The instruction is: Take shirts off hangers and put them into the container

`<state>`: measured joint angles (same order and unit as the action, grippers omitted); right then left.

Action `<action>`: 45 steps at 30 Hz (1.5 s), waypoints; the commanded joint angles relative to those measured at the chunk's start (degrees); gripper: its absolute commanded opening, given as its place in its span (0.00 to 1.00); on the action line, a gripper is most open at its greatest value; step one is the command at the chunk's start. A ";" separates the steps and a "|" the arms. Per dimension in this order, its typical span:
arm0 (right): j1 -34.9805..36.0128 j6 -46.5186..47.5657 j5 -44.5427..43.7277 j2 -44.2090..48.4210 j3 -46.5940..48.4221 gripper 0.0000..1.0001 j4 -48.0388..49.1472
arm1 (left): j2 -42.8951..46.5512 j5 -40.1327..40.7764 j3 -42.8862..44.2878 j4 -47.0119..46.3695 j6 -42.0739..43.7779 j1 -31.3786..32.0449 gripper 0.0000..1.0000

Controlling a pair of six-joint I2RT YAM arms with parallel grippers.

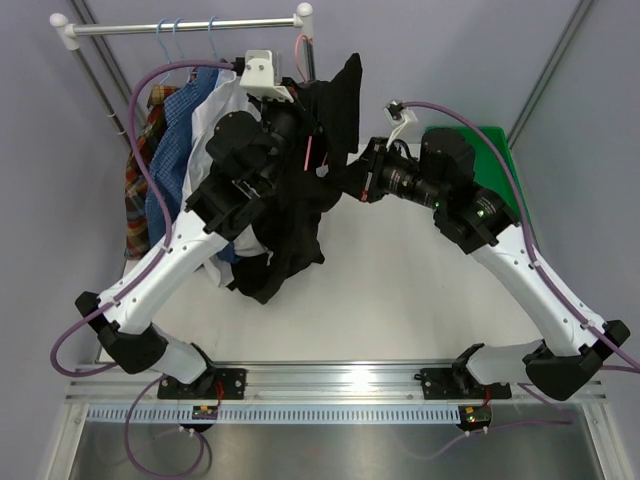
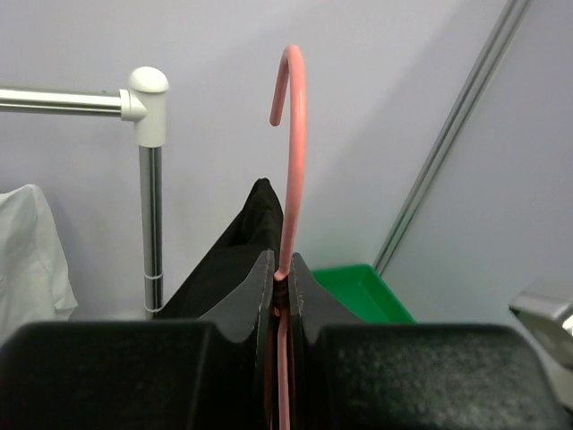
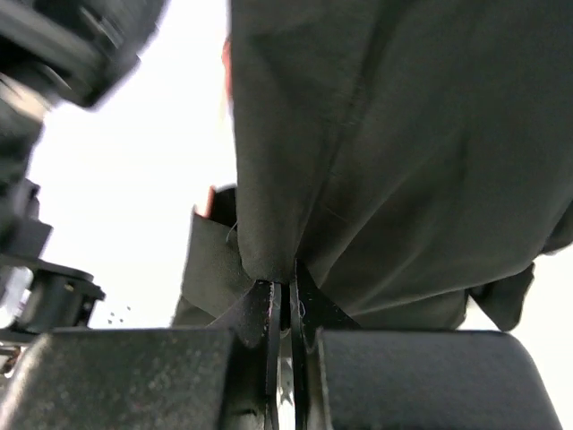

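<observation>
My left gripper [image 2: 285,269] is shut on the neck of a pink hanger [image 2: 295,134], whose hook stands free in the air to the right of the rail's end post. The black shirt [image 1: 300,200] hangs from this hanger and drapes down behind the left arm. My right gripper [image 3: 288,291] is shut on a fold of the black shirt [image 3: 403,134] at its right side. The green container [image 1: 492,150] lies behind the right arm, and its corner [image 2: 358,291] shows in the left wrist view.
A white-and-grey rail [image 1: 180,27] crosses the back left. On it hang light blue hangers [image 1: 170,42] carrying a white shirt [image 1: 215,110], a blue checked shirt [image 1: 165,165] and a red-brown plaid shirt [image 1: 135,190]. The rail's end post [image 2: 150,179] stands close to the left gripper.
</observation>
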<state>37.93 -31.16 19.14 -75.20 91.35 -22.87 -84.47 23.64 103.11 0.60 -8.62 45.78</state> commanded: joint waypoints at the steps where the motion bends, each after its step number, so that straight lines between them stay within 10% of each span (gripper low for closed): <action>1: 1.00 2.85 2.49 1.99 -3.18 0.00 -6.04 | 2.02 4.31 0.51 -15.89 -1.31 -0.16 0.00; 28: 1.53 6.48 11.42 4.71 -7.48 0.01 -12.06 | -2.37 13.46 -3.79 -35.23 8.18 -0.16 0.00; 34: 1.62 6.97 4.52 4.80 -6.20 0.31 -11.75 | -1.85 11.61 -6.34 -32.86 6.86 -0.16 0.00; 38: 1.62 10.14 -2.77 6.02 -0.48 0.72 -17.28 | -0.88 9.68 -8.88 -32.94 8.18 -0.08 0.00; 45: 1.71 17.79 0.80 11.30 -0.39 0.80 -11.50 | -0.52 7.74 -9.24 -29.08 9.06 0.01 0.00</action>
<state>38.74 -18.70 17.72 -66.89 89.23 -36.29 -87.92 32.80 93.34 -24.27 0.45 46.00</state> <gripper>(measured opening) 0.797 0.079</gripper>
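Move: The black shirt is still on the pink hanger, whose neck the left gripper holds; the shirt's middle hangs some 24 cm below that hand, about 4 cm back and 2 cm left. From the right gripper, already pinching its cloth, that middle is roughly 4 cm ahead, 9 cm left and 14 cm lower. The hanger's middle lies about 7 cm ahead, 7 cm left and 3 cm above the right hand; the green container is some 18 cm ahead, 35 cm right and 38 cm below. Tug the pinched black cloth down about 5 cm with the right gripper, ease up while drawing back, then pull down some 5 cm again; open the fingers wide at the bottom, let go and withdraw up, to the right and slightly back. Keep the left gripper shut on the hanger's neck, edging forward about 3 cm and swinging some 10 degrees counter-clockwise. ##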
